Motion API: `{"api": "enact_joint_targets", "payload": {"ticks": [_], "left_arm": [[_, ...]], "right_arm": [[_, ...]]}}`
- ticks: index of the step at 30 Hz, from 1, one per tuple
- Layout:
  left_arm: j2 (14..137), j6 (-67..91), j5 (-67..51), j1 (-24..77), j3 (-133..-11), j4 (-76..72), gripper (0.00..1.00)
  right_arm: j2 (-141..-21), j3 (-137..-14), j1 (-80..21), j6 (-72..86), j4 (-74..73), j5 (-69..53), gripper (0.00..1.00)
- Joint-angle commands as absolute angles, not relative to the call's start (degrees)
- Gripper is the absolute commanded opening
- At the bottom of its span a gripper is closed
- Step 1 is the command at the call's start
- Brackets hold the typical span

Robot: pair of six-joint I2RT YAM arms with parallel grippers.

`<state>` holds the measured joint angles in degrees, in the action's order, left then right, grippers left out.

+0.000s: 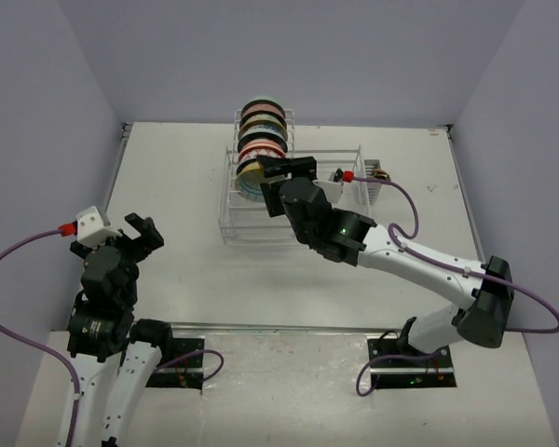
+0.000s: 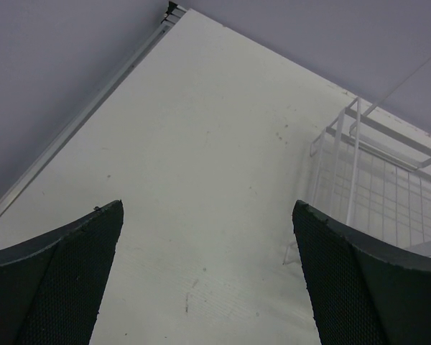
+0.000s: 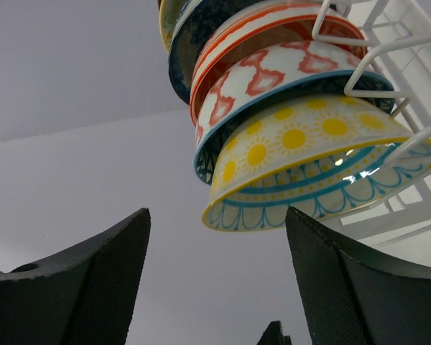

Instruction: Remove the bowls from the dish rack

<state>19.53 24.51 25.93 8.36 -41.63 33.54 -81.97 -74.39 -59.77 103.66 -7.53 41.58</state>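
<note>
Several patterned bowls point(image 1: 262, 130) stand on edge in a row in the dish rack point(image 1: 261, 226) at the table's back middle. My right gripper point(image 1: 286, 169) sits at the near end of that row. In the right wrist view the nearest bowl point(image 3: 302, 147) is yellow with suns outside and teal scallops inside. Its rim hangs just ahead of the gripper point(image 3: 217, 212), close to the right finger point(image 3: 345, 280). The jaws stand apart and hold nothing. Behind it come a red-patterned bowl point(image 3: 273, 72) and others, against white rack wires point(image 3: 409, 86). My left gripper point(image 1: 142, 233) point(image 2: 208, 208) is open over bare table, left of the rack point(image 2: 373, 180).
A small grey holder point(image 1: 380, 177) hangs at the rack's right end. Lilac walls close the table on the left, back and right. The table's left edge rail point(image 2: 79, 122) runs past my left gripper. Purple cables trail from both wrists.
</note>
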Motion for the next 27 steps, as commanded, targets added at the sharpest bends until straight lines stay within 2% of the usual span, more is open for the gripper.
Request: {"api": "enact_joint_targets", "payload": {"ticks": [1,5,6,10,12,15,18,21,24,27], "left_arm": [[19.1,24.3,25.2,8.3,-41.4,31.2,1.0],[18.9,24.3,24.9,8.3,-41.4,31.1,1.0],[18.8,24.3,24.8,8.3,-41.4,31.1,1.0],[18.8,24.0,23.9,8.8,-41.3,30.8,1.0],[18.8,23.9,23.9,9.0,-41.3,30.8,1.0],[18.5,23.8,23.6,9.1,-41.2,30.6,1.0],[18.5,23.7,23.5,9.2,-41.2,30.5,1.0],[18.5,23.7,23.3,9.3,-41.1,30.5,1.0],[18.5,23.6,23.0,9.3,-41.1,30.3,1.0],[18.6,23.4,22.5,9.4,-41.0,30.2,1.0]], "right_arm": [[-84.3,-79.6,-59.9,106.6,-14.0,49.4,0.74],[-86.7,-80.8,-59.9,107.9,-15.5,51.2,0.61],[-87.5,-81.0,-59.9,108.1,-15.7,51.5,0.54],[-89.0,-81.9,-59.9,109.8,-17.0,52.2,0.42],[-89.2,-81.9,-59.9,111.3,-17.8,51.9,0.29],[-89.0,-81.4,-60.0,111.7,-17.5,51.8,0.25],[-88.5,-81.2,-60.0,112.7,-17.9,51.8,0.1],[-87.6,-80.9,-60.0,113.3,-17.5,51.5,0.08],[-86.5,-80.4,-60.0,113.4,-16.4,51.2,0.0],[-85.0,-78.6,-60.0,112.9,-13.1,50.5,0.0]]}}
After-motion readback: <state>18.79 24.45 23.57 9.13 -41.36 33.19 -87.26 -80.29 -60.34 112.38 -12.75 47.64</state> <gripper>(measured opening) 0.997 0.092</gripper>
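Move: The yellow sun bowl, nearest in the row, has its middle about 3 cm ahead of the right hand, 2 cm to its right and 6 cm below; its upper rim is just beyond the open fingertips. The red-patterned bowl stands some 3 cm farther out behind it, the orange-striped bowl about 6 cm beyond it, both at much the same height. From the left hand the sun bowl lies roughly 13 cm ahead, 33 cm right and 2 cm higher. Forward by about 2 cm, dipping some 2 cm and then rising most of that back, the right hand brings its fingers over the top rim of the sun bowl while turning roughly 8 degrees clockwise. The fingers close from three-quarters open to nearly shut, pinching the rim with one finger outside the wall and the other inside; the hand then eases back a touch. ##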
